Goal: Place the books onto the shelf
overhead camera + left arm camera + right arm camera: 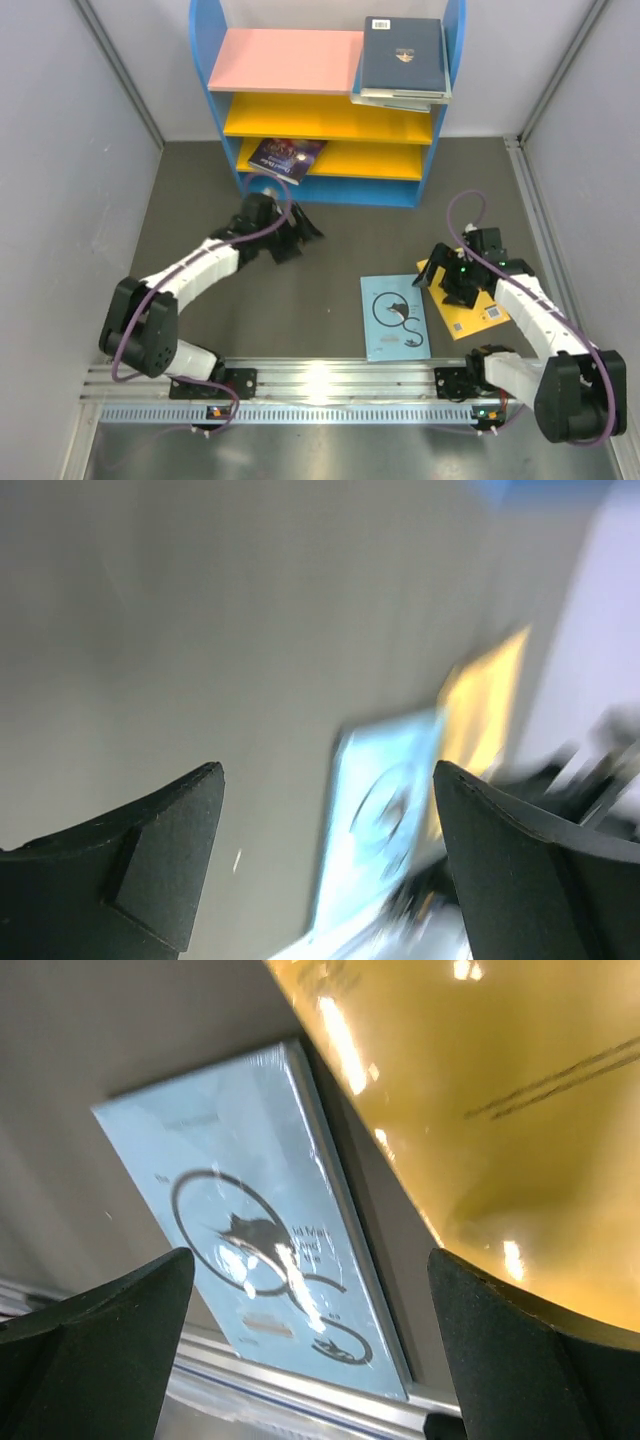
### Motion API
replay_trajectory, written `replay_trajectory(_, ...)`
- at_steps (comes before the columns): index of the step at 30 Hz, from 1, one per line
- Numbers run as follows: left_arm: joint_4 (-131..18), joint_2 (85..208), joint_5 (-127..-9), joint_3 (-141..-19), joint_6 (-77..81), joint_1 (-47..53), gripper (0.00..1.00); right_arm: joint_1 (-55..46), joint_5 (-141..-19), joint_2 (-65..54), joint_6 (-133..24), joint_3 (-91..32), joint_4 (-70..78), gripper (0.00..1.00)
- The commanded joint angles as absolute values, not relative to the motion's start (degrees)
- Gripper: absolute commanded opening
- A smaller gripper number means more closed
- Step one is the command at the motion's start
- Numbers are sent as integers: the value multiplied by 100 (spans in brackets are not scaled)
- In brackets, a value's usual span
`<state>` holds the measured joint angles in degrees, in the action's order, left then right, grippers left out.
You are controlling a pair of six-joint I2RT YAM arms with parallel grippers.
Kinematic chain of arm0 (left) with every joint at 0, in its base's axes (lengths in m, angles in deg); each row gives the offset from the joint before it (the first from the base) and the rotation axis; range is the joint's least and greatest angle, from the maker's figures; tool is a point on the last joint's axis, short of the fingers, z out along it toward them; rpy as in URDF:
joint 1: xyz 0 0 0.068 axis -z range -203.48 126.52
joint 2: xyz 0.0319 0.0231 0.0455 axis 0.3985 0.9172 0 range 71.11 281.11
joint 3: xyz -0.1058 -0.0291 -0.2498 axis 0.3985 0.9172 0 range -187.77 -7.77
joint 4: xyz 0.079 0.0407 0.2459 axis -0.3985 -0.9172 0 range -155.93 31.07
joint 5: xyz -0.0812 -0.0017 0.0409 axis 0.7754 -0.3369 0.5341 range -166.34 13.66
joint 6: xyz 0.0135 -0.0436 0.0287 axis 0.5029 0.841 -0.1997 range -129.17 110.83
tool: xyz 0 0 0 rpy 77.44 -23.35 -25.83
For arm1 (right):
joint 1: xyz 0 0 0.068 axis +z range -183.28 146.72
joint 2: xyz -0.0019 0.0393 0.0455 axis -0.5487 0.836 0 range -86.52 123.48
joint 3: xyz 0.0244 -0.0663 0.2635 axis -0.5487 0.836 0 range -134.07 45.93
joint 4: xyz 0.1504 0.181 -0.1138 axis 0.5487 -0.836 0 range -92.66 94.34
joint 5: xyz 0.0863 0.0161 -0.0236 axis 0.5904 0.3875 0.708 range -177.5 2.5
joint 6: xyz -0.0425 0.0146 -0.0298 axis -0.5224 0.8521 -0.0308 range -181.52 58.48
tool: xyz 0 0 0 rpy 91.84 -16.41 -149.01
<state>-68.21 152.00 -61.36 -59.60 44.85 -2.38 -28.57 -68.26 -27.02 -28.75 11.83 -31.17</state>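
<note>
The shelf (218, 70) stands at the back, with blue sides, a pink top board and yellow boards. A dark navy book (402, 55) lies on a small stack at the right of the pink top. A purple galaxy book (287, 158) rests on the lower yellow board and sticks out over its front edge. My left gripper (295, 235) is open and empty just in front of the shelf, below that book. On the table lie a light blue book with a black swirl (395, 315) (260, 1250) (385, 815) and a yellow-orange book (480, 312) (480, 1110). My right gripper (450, 285) (310, 1255) hovers open over the yellow book's left edge.
Grey walls close in the table on both sides. A metal rail (330, 385) carrying the arm bases runs along the near edge, close to the blue book's lower edge. The left wrist view is motion-blurred, with the left gripper (328, 770) over grey table.
</note>
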Motion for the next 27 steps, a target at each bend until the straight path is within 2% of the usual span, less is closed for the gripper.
replay_trajectory(1, -6826, 15557, -5385, -5409, 4093, 463, 90, -2188, -7387, -2510, -2900, 1245, -3548, 100)
replay_trajectory(6, -6877, 16716, -4690, -5820, 3706, 1446, 89, -1211, -7337, -1728, -2531, 1446, -3155, 100)
replay_trajectory(13, -6659, 17965, -4321, -6357, 3776, 2160, 89, -999, -7099, -1068, -2048, 2070, -2284, 100)
replay_trajectory(17, -6116, 18510, -3926, -6419, 4117, 2459, 88, -894, -5703, -795, -1539, 2676, -239, 98)
replay_trajectory(18, -5974, 18511, -3881, -6376, 4197, 2459, 87, -876, -5353, -690, -1416, 2790, 592, 90)
replay_trajectory(19, -5946, 18476, -3829, -6279, 4259, 2468, 87, -867, -5262, -663, -1258, 2879, 844, 87)
replay_trajectory(23, -5227, 17889, -3662, -5963, 4609, 2381, 87, -832, -5217, -786, -1169, 2888, 1356, 72)
replay_trajectory(24, -4877, 17791, -3574, -5892, 4716, 2372, 87, -841, -5217, -847, -1151, 2880, 1539, 62)
replay_trajectory(27, -4671, 17536, -3389, -5795, 4919, 2345, 85, -832, -5322, -856, -1134, 2731, 1751, 51)
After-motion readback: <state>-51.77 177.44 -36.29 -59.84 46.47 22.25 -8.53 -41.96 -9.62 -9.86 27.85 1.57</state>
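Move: The light blue book lies flat on the table. From my right hand it is some 8 cm back, 10 cm to the left and about 6 cm below; from my left hand it is roughly 22 cm back, 23 cm to the right and 13 cm below. The yellow book lies beside it on the other side, about 7 cm to the right of my right hand and level with it fore and aft. I sweep my left hand quickly back, right and down, some 16 cm back and 17 across, turning it about 40 degrees clockwise, and wait with open fingers at the blue book's far left part. My right hand drops about 4 cm, going back, then pushes left against the book's right edge, rolling its left side up as its fingers close about halfway. ##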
